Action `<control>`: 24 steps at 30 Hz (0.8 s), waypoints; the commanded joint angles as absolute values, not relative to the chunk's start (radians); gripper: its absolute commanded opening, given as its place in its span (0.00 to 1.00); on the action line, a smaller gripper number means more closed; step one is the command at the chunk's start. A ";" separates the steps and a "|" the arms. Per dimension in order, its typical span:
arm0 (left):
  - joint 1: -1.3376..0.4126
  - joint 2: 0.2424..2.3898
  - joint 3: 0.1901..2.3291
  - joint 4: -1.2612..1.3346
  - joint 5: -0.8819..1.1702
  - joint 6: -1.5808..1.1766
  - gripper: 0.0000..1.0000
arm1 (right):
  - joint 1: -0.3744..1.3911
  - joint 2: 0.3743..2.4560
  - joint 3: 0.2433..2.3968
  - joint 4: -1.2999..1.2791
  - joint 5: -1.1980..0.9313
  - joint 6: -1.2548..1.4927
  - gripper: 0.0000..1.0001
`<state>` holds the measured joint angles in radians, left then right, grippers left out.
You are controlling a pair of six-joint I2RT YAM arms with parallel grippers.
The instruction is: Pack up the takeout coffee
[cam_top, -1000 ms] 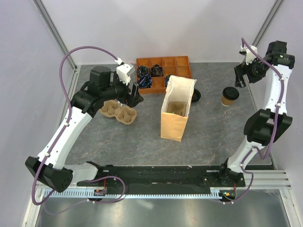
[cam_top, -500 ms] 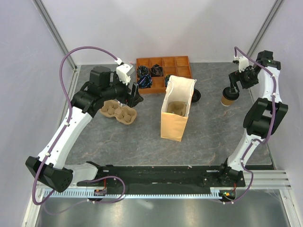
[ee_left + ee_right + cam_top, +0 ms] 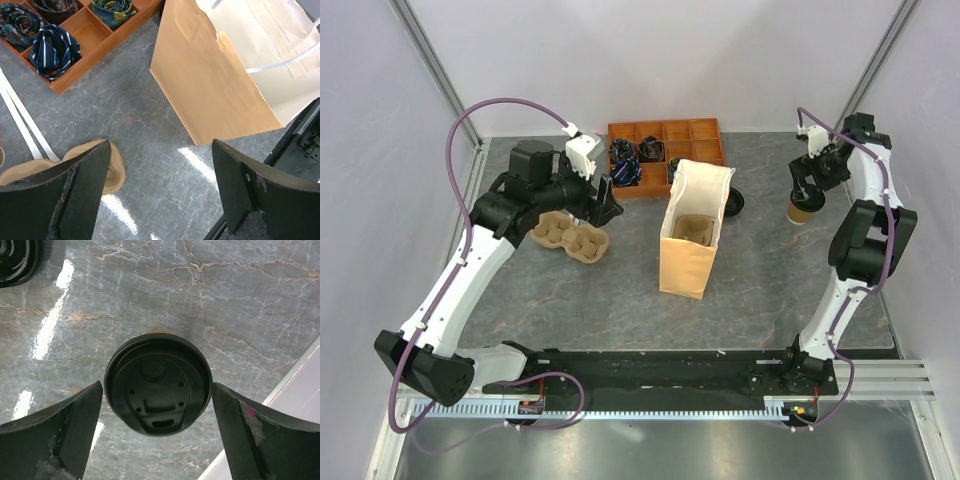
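Note:
The takeout coffee [image 3: 803, 210], a brown paper cup with a black lid [image 3: 157, 385], stands upright on the grey table at the right. My right gripper [image 3: 807, 190] hangs directly over it. In the right wrist view that gripper [image 3: 156, 390] is open, one finger on each side of the lid, with a thin gap at both sides. My left gripper [image 3: 605, 205] is open and holds nothing over bare table [image 3: 161, 145], between the pulp cup carrier [image 3: 570, 238] and the paper bag [image 3: 688, 255].
The tan bag [image 3: 210, 85] stands open at mid table with a tan insert inside. An orange divided tray [image 3: 705, 135] with rolled ties [image 3: 52, 50] sits behind it. A loose black lid [image 3: 732, 202] lies right of the bag. The table's right edge [image 3: 295, 390] is close to the cup.
My right arm has swung left and down from the far right, bringing its open gripper over the coffee cup. The left arm has not moved.

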<state>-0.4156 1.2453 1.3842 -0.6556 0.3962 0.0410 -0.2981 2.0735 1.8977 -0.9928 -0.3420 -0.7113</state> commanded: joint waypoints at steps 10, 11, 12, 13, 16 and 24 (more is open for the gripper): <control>-0.408 1.261 1.390 -0.621 0.431 0.014 0.89 | -0.299 2.060 1.829 -0.943 -0.331 -0.735 0.90; -0.408 1.259 1.390 -0.621 0.433 0.012 0.89 | -0.299 2.060 1.824 -0.942 -0.328 -0.738 0.89; -0.408 1.261 1.390 -0.620 0.436 0.011 0.89 | -0.299 2.059 1.821 -0.942 -0.327 -0.738 0.89; -0.408 1.259 1.391 -0.620 0.439 0.009 0.89 | -0.298 2.057 1.819 -0.940 -0.325 -0.738 0.88; -0.408 1.256 1.388 -0.618 0.454 0.008 0.89 | -0.299 2.054 1.810 -0.942 -0.318 -0.747 0.84; -0.410 1.253 1.391 -0.621 0.457 0.011 0.89 | -0.299 2.039 1.818 -0.946 -0.316 -0.752 0.72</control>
<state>-0.4137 1.2568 1.3842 -0.6556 0.4267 0.0402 -0.2981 2.0586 1.8370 -0.9314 -0.3389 -0.7296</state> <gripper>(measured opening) 0.888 0.768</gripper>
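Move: The lidded coffee cup stands upright between the right hand's open fingers, its middle about 4 cm below the hand and otherwise level with it. A loose black lid lies some 18 cm to the left and 5 cm farther out, 9 cm lower; the paper bag stands about 33 cm to the left and 13 cm nearer the base. From the left hand the cup is roughly 57 cm to the right, 16 cm ahead and 23 cm below. The right hand settles the last 1 cm straight down around the coffee cup's black lid, nearly all of it early on, while its wrist keeps its forward-and-down slant. Then, staying in place there, it closes the fingers by about a fifth of their full opening, from nearly wide open, until the pads come against opposite sides of the lid's rim and begin to pinch it. ##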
